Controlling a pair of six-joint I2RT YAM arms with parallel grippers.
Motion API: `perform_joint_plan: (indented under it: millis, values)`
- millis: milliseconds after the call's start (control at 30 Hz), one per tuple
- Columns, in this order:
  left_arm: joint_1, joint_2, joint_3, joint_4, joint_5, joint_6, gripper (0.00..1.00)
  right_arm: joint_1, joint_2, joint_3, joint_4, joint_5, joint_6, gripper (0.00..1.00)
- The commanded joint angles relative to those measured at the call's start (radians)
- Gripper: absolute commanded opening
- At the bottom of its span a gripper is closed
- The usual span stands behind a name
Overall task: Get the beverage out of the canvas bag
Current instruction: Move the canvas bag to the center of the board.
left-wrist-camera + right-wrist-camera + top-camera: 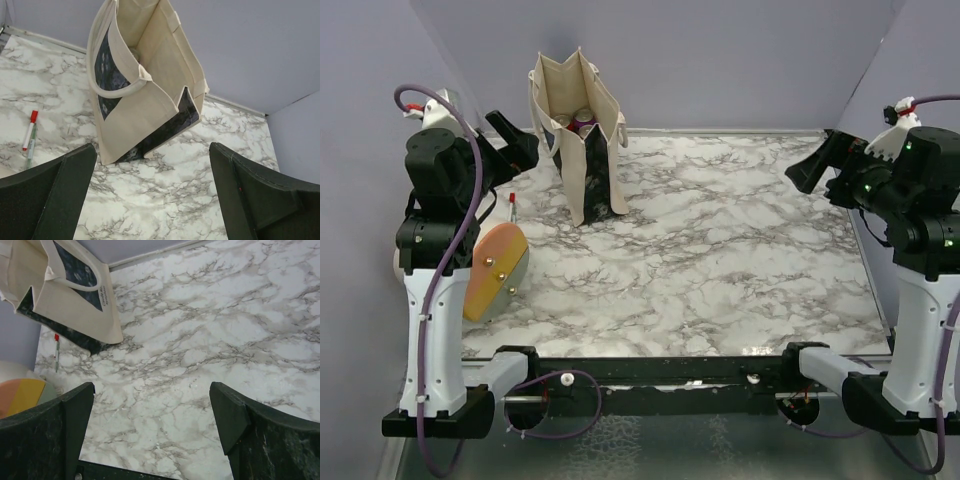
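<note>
The canvas bag [582, 160] stands upright at the back left of the marble table, its mouth open and a black printed panel on its narrow side. Round can tops, the beverage [583, 122], show inside its mouth. My left gripper [518, 142] hangs open just left of the bag and touches nothing. In the left wrist view the bag [145, 95] fills the middle above the open left gripper [152, 150]. My right gripper [812, 166] is open at the far right, well away from the bag. From the right wrist the bag [75, 295] lies at the upper left, beyond the empty right gripper [152, 387].
A red-capped marker [511, 206] lies on the table left of the bag. A cream cylinder with an orange end [495, 270] rests near the left arm. Lilac walls close off the back and both sides.
</note>
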Motion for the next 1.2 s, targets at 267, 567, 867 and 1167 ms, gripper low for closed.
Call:
perform_joint_plan:
  millis: [267, 567, 867, 1167]
  values:
    - [-0.007, -0.029, -0.289, 0.233, -0.010, 0.020, 0.99, 0.108, 0.003, -0.124, 0.047, 0.160, -0.028, 0.99]
    - [-0.022, -0.029, -0.422, 0.341, 0.025, -0.004, 0.99, 0.155, -0.031, -0.255, 0.110, 0.080, -0.017, 0.99]
    - [-0.029, 0.024, -0.396, 0.422, 0.052, -0.060, 0.99, 0.172, -0.148, -0.437, 0.158, -0.115, -0.024, 0.99]
    - [-0.058, 0.233, -0.181, 0.351, -0.052, -0.136, 0.99, 0.178, -0.208, -0.491, 0.187, -0.127, -0.041, 0.99]
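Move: The canvas bag stands ahead of the open left hand and to its right: its middle is roughly 20 cm farther out, 10 cm to the right and 22 cm below. The red-capped marker lies about 15 cm ahead of the left hand and 9 cm to its left, on the board some 34 cm down; the striped drum is about 7 cm back, 15 cm left and 27 cm down. From the right hand, the bag is about 26 cm ahead, 41 cm left and 19 cm lower. Towards the near side of the canvas bag, without visible contact, the left hand sinks about 12 cm while easing forward, then rises slightly and pushes on forward to nearly 9 cm in all, fingers wide open. The right hand, also open, drops some 11 cm over the bare right part of the board, then draws left and back about 5 cm each, turning counter-clockwise. ##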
